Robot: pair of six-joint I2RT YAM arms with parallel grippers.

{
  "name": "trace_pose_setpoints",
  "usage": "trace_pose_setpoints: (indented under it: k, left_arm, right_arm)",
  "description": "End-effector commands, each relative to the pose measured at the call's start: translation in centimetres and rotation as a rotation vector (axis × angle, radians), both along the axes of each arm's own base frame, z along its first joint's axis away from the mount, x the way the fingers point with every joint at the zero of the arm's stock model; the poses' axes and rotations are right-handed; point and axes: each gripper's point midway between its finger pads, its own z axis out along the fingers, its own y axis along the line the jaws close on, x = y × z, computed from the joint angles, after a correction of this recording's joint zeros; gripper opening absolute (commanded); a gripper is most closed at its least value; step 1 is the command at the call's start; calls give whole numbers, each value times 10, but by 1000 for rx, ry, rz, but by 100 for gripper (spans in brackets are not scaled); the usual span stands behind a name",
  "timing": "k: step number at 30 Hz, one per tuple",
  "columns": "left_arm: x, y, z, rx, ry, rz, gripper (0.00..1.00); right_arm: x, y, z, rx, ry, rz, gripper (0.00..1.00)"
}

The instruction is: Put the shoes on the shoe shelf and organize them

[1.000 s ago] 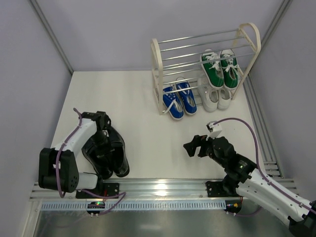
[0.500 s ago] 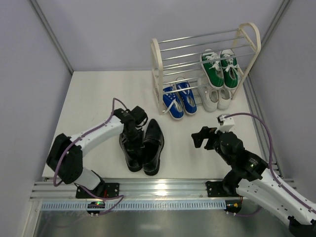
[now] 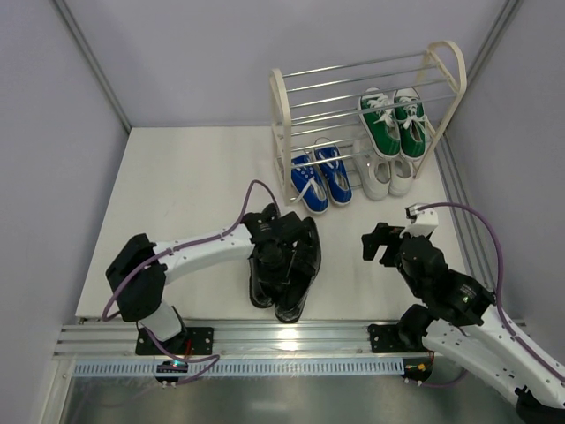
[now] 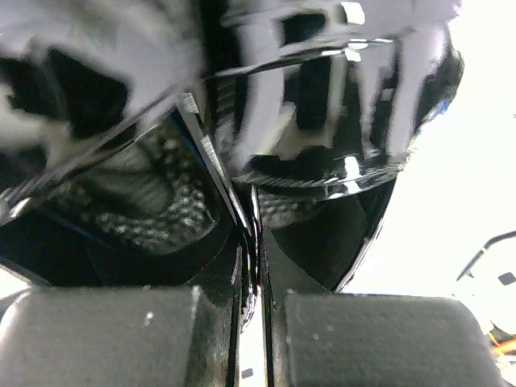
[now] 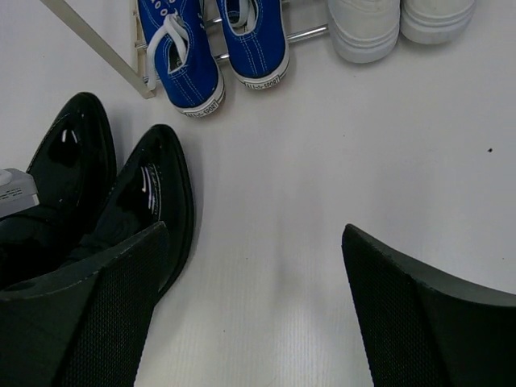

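Note:
The glossy black shoes lie side by side on the table, toes toward the shoe shelf. My left gripper sits over them, shut on the two thin inner rims pinched together. Blue sneakers and white sneakers rest on the shelf's lower tier. The green sneakers sit on the tier above. My right gripper hovers open to the right of the black pair, with nothing but bare table between its fingers. In the right wrist view the black shoes lie to the left.
The shelf's cream side frame stands just beyond the black toes. Grey walls close in the table on three sides. A metal rail runs along the near edge by both arm bases.
The left arm has carried the black pair from the near left corner to the middle of the table, close to the shelf. The right gripper has drifted right and stayed open.

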Motion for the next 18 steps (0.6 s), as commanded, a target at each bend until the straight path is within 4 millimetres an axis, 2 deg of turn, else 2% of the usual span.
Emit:
trace_pose_setpoints:
  k: [1, 6, 7, 10, 11, 12, 13, 15, 16, 18]
  left_arm:
    - [-46, -38, 18, -155, 122, -116, 0]
    - [-49, -30, 25, -165, 107, -117, 1]
    - [-47, -26, 22, -148, 87, -122, 12]
    - [-43, -10, 8, -63, 65, -120, 26]
    - [-43, -6, 5, -39, 66, -116, 39]
    - [-36, 0, 1, -5, 28, -106, 44]
    - [-31, 3, 1, 14, 0, -102, 53]
    - [-19, 10, 7, 52, -71, -92, 61]
    - [-9, 15, 11, 65, -141, -80, 68]
    - [-4, 19, 12, 71, -177, -86, 73]
  right_arm:
    - [6, -10, 20, -27, -30, -60, 89]
    - [12, -9, 27, -55, -34, -68, 89]
    - [13, -8, 29, -50, -40, -71, 89]
    - [15, -4, 26, -51, -30, -66, 89]
    - [16, -1, 26, -44, -29, -60, 89]
    - [16, 0, 24, -44, -24, -58, 89]
    - [17, 1, 22, -47, -17, -56, 89]
    - [16, 2, 19, -47, -7, -55, 89]
    - [16, 2, 19, -46, -7, -53, 89]
    - [15, 0, 17, -50, -5, -56, 89]
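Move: Right at the left hand are the black shoes, toes outward, their inner walls pinched together: the right black shoe's middle lies about 4 cm to the hand's right and 3 cm ahead, the left black shoe's about 5 cm left and 6 cm ahead, both some 3 cm lower. The blue shoes on the rack stand roughly 25 cm ahead and 8 cm right, about level in height. For the right hand, the right black shoe is some 17 cm left, 5 cm back and 14 cm below. Still pinching the two inner walls, the left hand slides the black shoes about 2 cm to the right along the table, edging 1 cm forward. It then opens its fingers most of the way, letting go of the walls while easing back some 2 cm and about 1.5 cm to the left; it stays low, a finger down in each shoe. ##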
